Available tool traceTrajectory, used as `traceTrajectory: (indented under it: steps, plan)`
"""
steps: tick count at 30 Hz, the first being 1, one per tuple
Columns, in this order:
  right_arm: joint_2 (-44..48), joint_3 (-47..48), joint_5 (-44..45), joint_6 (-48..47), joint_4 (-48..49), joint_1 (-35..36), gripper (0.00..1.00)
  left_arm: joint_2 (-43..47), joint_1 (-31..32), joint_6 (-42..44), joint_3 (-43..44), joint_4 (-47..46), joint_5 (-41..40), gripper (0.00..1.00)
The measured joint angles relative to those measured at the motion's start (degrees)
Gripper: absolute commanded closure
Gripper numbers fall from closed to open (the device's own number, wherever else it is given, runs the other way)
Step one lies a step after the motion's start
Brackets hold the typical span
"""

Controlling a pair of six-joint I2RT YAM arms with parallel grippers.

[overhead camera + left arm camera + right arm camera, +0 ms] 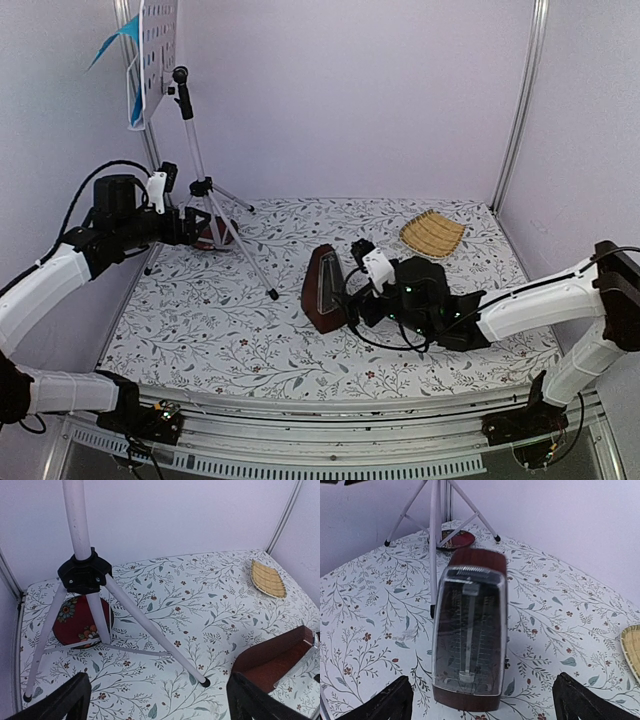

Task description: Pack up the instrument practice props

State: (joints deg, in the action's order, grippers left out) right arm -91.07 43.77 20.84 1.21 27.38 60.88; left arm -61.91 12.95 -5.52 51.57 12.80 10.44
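Observation:
The music stand (200,185) rises at the back left on three silver legs. Its white perforated desk (160,45) carries blue and cream music sheets (128,60). My left gripper (192,228) hovers just in front of the tripod hub (84,572), open, with bare cloth between its fingers (62,700). The dark brown metronome (323,290) stands upright mid-table, its clear front facing my right gripper (485,705). That gripper is open wide. The metronome (470,630) is just ahead of the fingertips (392,700), with its base below them.
A red floral bowl (75,622) sits under the tripod between its legs. A woven bamboo tray (432,233) lies at the back right. White walls close in the back and both sides. One tripod foot (203,682) reaches toward the metronome (275,657).

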Motion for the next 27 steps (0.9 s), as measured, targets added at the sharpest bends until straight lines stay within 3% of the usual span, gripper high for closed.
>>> traceTrajectory:
  steps: [5, 10, 16, 21, 27]
  plan:
    - [11.98, -5.6, -1.84, 0.42, -1.99, -3.89, 0.01, 2.86, 1.97, -2.82, -0.48, -1.09, -1.16, 0.03]
    - [21.14, -8.44, -9.14, 5.31, -5.18, -17.75, 0.01, 3.19, 14.19, -8.79, -4.28, -9.22, -3.34, 0.04]
    - [22.64, -10.19, -18.67, 13.07, -6.47, -29.51, 0.01, -12.0, 24.96, -10.32, -1.51, -17.97, -0.48, 0.03]
    - [22.84, -13.44, -24.22, 16.98, -5.7, -30.18, 0.01, -25.73, 30.4, -6.75, 6.8, -19.23, 2.84, 0.02]
    - [24.06, -15.76, -27.08, 19.89, -4.59, -30.21, 0.01, -32.44, 31.78, -3.89, 12.17, -20.15, 6.88, 0.03]
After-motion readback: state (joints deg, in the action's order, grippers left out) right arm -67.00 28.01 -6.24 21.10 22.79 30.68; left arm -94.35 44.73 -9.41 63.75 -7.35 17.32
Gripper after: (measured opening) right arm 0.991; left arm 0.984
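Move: The metronome stands about 27 cm to the left hand's right and 3 cm back, its middle some 15 cm below. The tripod's nearest foot lies 14 cm right of that hand and 3 cm ahead, down on the table; the tripod hub is 15 cm straight ahead at hand height. From the right hand the metronome is 7 cm ahead, 6 cm left and 6 cm lower, the bamboo tray about 27 cm ahead, 19 cm right, on the table. With its fingers wide open, the left hand reaches for the metronome's top: it lifts a little, swings some 28 cm right, then sinks about 8 cm, turning clockwise until the fingers come around the top; contact can't be seen. The empty right hand backs off from the clear cover, going about 16 cm right with an arc up and forward, its left side rolling up and its fingers tipping down. ##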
